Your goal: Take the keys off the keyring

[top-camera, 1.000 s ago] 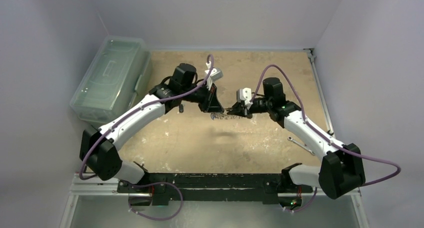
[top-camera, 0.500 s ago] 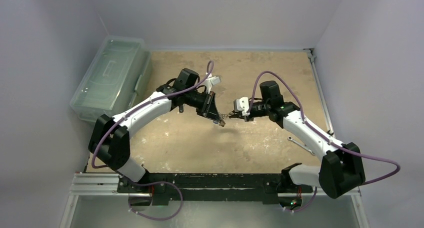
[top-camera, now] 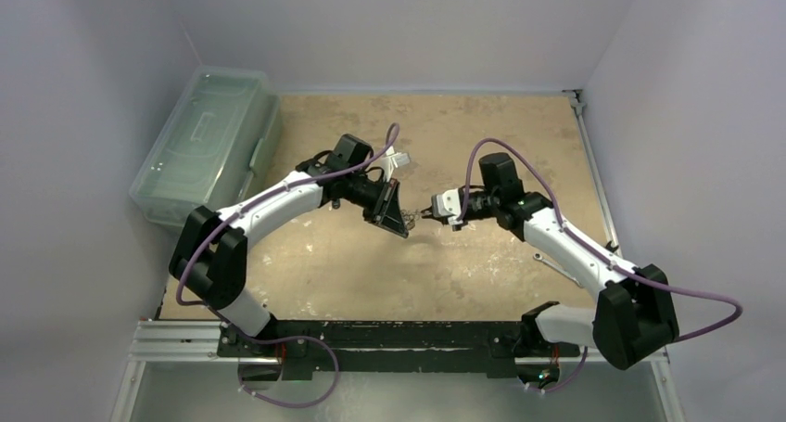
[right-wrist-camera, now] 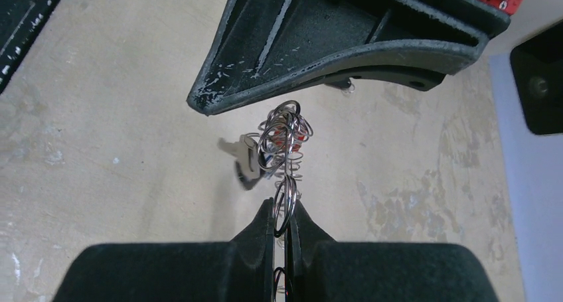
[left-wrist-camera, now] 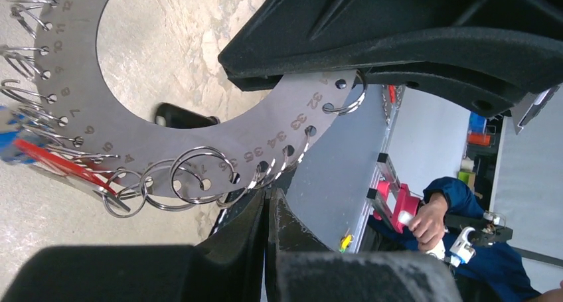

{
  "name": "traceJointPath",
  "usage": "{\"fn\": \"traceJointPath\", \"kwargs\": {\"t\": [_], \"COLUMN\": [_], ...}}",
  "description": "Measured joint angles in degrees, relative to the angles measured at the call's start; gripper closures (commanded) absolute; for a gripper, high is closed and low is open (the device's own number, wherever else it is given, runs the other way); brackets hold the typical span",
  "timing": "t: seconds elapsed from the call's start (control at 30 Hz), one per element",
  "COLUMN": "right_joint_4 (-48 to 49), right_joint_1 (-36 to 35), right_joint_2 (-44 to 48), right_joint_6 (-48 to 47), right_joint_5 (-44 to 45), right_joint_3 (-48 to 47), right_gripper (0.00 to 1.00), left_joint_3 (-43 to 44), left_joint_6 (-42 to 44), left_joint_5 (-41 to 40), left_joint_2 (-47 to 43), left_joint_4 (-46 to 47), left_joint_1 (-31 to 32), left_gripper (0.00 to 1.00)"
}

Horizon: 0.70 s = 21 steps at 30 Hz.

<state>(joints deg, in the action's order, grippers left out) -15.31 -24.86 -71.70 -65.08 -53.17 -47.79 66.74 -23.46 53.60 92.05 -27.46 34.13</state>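
The keyring (left-wrist-camera: 73,89) is a flat silvery numbered band hung with small split rings. It hangs above the table between both grippers (top-camera: 415,217). My left gripper (left-wrist-camera: 269,196) is shut on its near rim by the small rings. The right gripper (right-wrist-camera: 283,209) is shut on the opposite side, pinching the band edge-on together with a split ring. Keys hang from it: blurred red and blue heads (left-wrist-camera: 23,149) at the left in the left wrist view, and a silvery key (right-wrist-camera: 244,161) dangling in the right wrist view. The two grippers (top-camera: 405,227) (top-camera: 426,213) almost meet.
A clear lidded plastic box (top-camera: 209,144) stands at the table's left edge. A silver spanner (top-camera: 557,268) lies near the right arm. The sandy tabletop (top-camera: 371,274) spreads in front of the grippers.
The left arm moved down and back toward its base with its gripper shut on the keyring. The right gripper barely moved, and the ring now hangs between the two.
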Motion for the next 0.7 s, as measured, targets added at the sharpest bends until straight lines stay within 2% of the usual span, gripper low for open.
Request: {"fn": "traceJointPath", "kwargs": {"t": [0.1,0.13,0.23,0.3,0.33,0.5,0.63,0.7], "right_joint_4": [2.6,3.7,8.1,12.0,14.0,25.7,35.8,45.0], "right_joint_1": [0.1,0.2,0.8,1.4,1.5,2.1,2.4,2.8], "right_joint_2": [0.5,0.6,0.6,0.6,0.6,0.6,0.5,0.4], "right_joint_6": [3.6,5.1,12.1,17.7,20.5,37.0,51.1,62.1], "right_joint_5": [-0.1,-0.2,-0.3,-0.6,-0.9,-3.5,-6.1,-7.2], "right_joint_3": [1.9,2.3,3.3,3.3,3.3,3.3,3.7,5.1], "right_gripper": [1.00,1.00,1.00,1.00,1.00,1.00,1.00,1.00], "left_joint_3": [1.1,2.2,5.2,4.9,3.9,-4.5,-6.0,-7.1], "left_joint_6": [2.7,4.6,11.0,14.3,15.2,14.7,12.8,11.8], "left_joint_5": [-0.3,-0.4,-1.6,-2.9,-3.4,-5.6,-7.5,-8.3], "left_joint_2": [0.0,0.0,-1.2,-4.9,-7.6,-23.0,-25.9,-25.9], "left_joint_4": [-1.9,-3.0,-4.9,-4.3,-2.9,10.1,17.7,20.4], "left_joint_1": [-0.4,-0.8,-2.3,-3.2,-3.5,-3.5,-3.4,-3.4], "left_gripper": [1.00,0.96,0.70,0.58,0.55,0.53,0.52,0.52]}}
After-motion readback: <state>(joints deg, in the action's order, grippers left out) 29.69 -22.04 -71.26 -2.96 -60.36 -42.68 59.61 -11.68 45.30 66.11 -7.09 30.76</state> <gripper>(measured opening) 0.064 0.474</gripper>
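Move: The left hand, fingers shut, is just behind the keyring's lower rim, with the keys hanging about 4 cm ahead of its fingertips, 2 cm to the left and 4 cm below; the keyring's middle lies some 5 cm ahead, level sideways and 2 cm below. The right hand holds the keyring's near rim, the ring's middle being roughly 4 cm to that hand's left and 2 cm below. Upward go both hands together: the left climbs about 13 cm, easing left and slightly forward past the rim of rings, rolling some 50 degrees so that its front side lifts while its shut fingers open to about half. The right keeps its pinch on the keyring and lifts it, drifting a little left, its fingertips coming up towards level and its front side dipping. ##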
